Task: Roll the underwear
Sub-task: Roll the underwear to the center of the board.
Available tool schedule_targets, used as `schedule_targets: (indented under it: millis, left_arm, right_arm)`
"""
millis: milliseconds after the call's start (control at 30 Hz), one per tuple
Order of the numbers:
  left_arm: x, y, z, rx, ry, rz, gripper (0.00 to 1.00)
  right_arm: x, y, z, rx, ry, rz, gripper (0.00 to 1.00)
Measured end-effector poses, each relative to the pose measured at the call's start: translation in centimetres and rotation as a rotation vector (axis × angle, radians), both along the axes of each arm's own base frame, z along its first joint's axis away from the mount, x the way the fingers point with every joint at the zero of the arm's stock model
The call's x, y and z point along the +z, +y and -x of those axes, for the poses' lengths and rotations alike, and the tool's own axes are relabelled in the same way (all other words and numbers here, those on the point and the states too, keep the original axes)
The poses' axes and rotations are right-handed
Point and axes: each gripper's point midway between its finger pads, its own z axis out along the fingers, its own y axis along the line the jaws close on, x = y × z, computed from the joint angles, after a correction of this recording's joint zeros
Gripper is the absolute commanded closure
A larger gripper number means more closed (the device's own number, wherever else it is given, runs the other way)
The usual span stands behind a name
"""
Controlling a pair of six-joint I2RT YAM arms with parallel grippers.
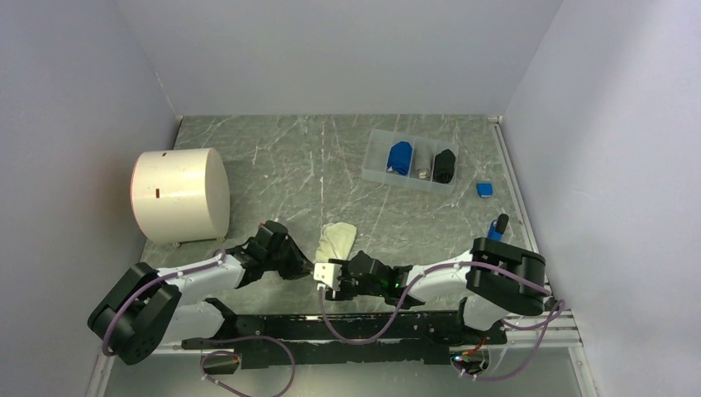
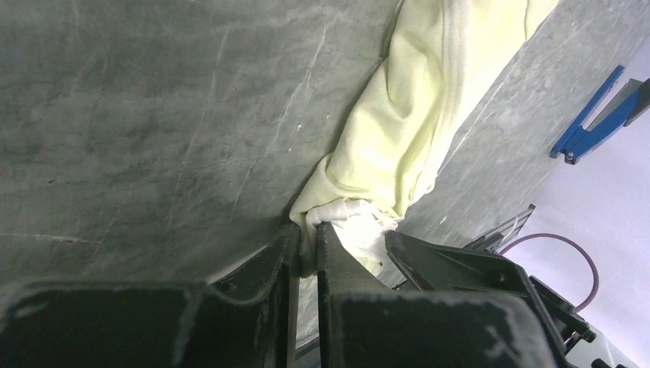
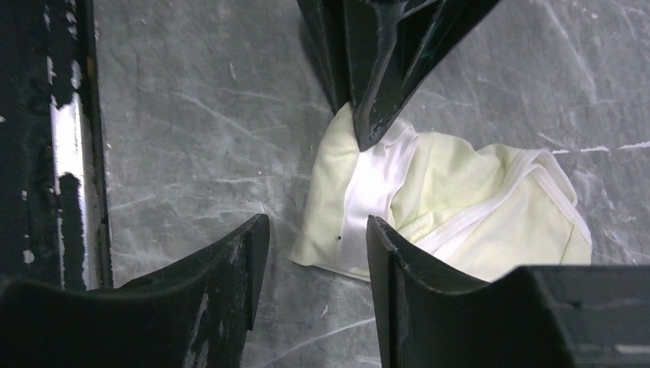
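Note:
The pale cream-yellow underwear (image 1: 339, 239) lies crumpled on the marble table, just ahead of both wrists. My left gripper (image 2: 306, 234) is shut on its near corner, with a fold of cloth (image 2: 406, 130) pinched between the two black fingers. In the right wrist view those left fingers (image 3: 375, 77) clamp the white waistband. My right gripper (image 3: 316, 222) stands open at the garment's near edge (image 3: 475, 207), with cloth between its fingers. The royal blue underwear (image 1: 401, 157) sits in a clear tray at the back.
The clear tray (image 1: 376, 141) at the back right also holds a black bundle (image 1: 445, 165). A small blue block (image 1: 484, 189) lies to its right, and a blue clip (image 1: 498, 226) stands near the right arm. A large white cylinder (image 1: 180, 194) stands at the left.

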Motion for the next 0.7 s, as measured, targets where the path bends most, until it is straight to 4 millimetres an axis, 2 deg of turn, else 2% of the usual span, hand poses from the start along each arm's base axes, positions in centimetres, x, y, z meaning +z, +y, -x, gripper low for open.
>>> schedule_targets:
  millis: [100, 300, 367, 433, 500, 567, 700]
  left_arm:
    - [0.0, 0.1, 0.1, -0.004, 0.008, -0.01, 0.94]
    - [0.0, 0.2, 0.3, -0.008, 0.02, -0.023, 0.9]
    - [0.0, 0.3, 0.3, -0.006, 0.02, -0.023, 0.77]
    - [0.1, 0.5, 0.3, -0.001, 0.021, -0.025, 0.6]
    - [0.2, 0.9, 0.3, 0.006, 0.022, -0.027, 0.48]
    - [0.7, 1.2, 0.1, 0.016, 0.004, -0.02, 0.42]
    - [1.2, 1.8, -0.1, 0.032, -0.024, -0.015, 0.4]
  right_arm:
    - [-0.8, -0.2, -0.2, -0.009, -0.024, 0.03, 0.55]
    - [-1.2, -0.1, -1.1, -0.054, -0.047, 0.031, 0.81]
    - [-1.3, 0.0, -1.2, -0.071, -0.044, 0.026, 0.88]
    - [-1.2, 0.1, -1.2, -0.084, -0.033, 0.014, 0.94]
    - [-1.2, 0.2, -1.1, -0.097, -0.008, -0.003, 0.95]
    - [-1.1, 0.1, -0.9, -0.11, 0.037, -0.035, 0.95]
    - [-0.8, 0.2, -0.1, -0.121, 0.193, -0.125, 0.94]
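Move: The right hand, open, has the underwear's rolled end about 3 cm ahead, 2 cm to its left and 2 cm below. The flat part starts beyond, its middle some 10 cm ahead and 2 cm to the right. The left hand already pinches the roll's far end, the roll's middle being about 2 cm back, 2 cm to its right and 1 cm lower. Right dips forward about 1 cm, pinches the roll, draws back twisting some 15 degrees; left opens, retreating leftward. ##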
